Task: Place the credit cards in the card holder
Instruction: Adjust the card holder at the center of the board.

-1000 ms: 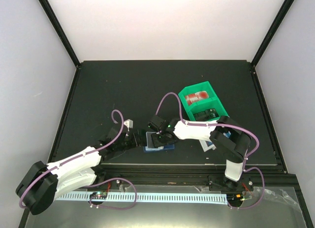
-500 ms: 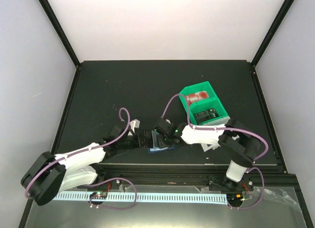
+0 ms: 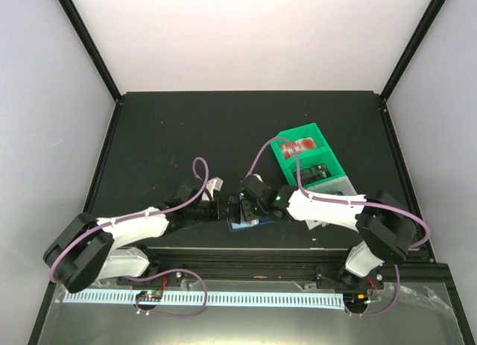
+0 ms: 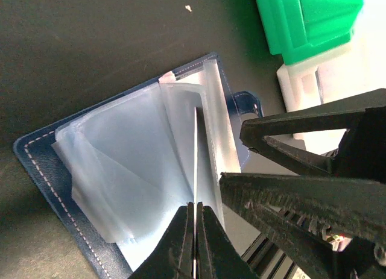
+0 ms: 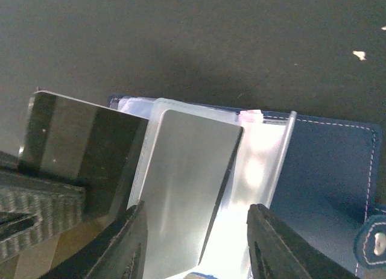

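The navy card holder (image 3: 243, 225) lies open near the table's front edge, its clear pockets (image 4: 139, 146) fanned up. My left gripper (image 4: 196, 210) is shut on one thin credit card, seen edge-on and held upright. That grey, shiny card (image 5: 187, 182) rests partly inside a clear pocket. My right gripper (image 5: 198, 210) stands open with one finger on each side of that card, neither touching it. In the top view both grippers (image 3: 227, 209) (image 3: 244, 206) meet over the holder. The holder's snap tab (image 5: 374, 243) lies to the right.
A green bin (image 3: 302, 162) stands behind the right arm, with red-and-white cards (image 3: 302, 145) in its far compartment. A white bin (image 4: 307, 80) sits next to it, partly under the right arm. The table's front edge runs just below the holder.
My right gripper has opened and my left one holds the card, which is partly in the pocket. The left arm has reached further right, still shut on the card.
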Available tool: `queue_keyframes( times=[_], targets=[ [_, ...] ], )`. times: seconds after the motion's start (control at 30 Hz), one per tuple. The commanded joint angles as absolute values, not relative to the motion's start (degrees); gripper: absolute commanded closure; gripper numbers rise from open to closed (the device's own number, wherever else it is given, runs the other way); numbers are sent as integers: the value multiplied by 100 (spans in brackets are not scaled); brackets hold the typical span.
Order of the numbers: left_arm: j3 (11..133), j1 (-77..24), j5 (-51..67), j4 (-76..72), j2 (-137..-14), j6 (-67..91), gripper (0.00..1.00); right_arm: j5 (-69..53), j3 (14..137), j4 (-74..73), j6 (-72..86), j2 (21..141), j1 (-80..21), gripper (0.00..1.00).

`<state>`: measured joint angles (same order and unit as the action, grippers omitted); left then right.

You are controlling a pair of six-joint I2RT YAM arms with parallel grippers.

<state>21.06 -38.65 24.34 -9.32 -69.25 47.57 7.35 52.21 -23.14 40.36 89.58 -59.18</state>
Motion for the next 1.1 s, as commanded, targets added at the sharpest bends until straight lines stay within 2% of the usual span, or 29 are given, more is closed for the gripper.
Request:
queue_keyframes(
  times=[0.0,0.4,0.87,1.07],
  targets=[
    [2338,-3961,2647,-1237,-7181,4619,98,673,5353,-2346,3674,9019,-5978,51],
    [2467,-4041,2651,-1238,-7296,4588,98,87,5397,-2439,3473,9011,-6020,35],
    [2443,-4138,2573,-1099,-7288,4598,99,57,5452,-2454,3625,9010,-6021,26],
    [2434,-4166,2582,-1106,-7275,4580,98,457,5474,-2715,3759,9141,-6020,26]
  ],
)
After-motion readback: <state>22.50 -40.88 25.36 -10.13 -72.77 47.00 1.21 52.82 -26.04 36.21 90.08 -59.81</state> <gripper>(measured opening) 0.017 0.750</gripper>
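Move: The card holder lies open under both hands: its middle is some 8 cm right of the left hand, which already holds a black card, about 1 cm back and 6 cm below. From the right hand, that middle is about 1 cm right, level with it fore and aft, and 5 cm below. The green box sits some 16 cm ahead and 18 cm right of the right hand, 3 cm lower. Right fingers open wider, backing 2 cm; left hand keeps its card pinched, easing 1.5 cm right among the sleeves. ##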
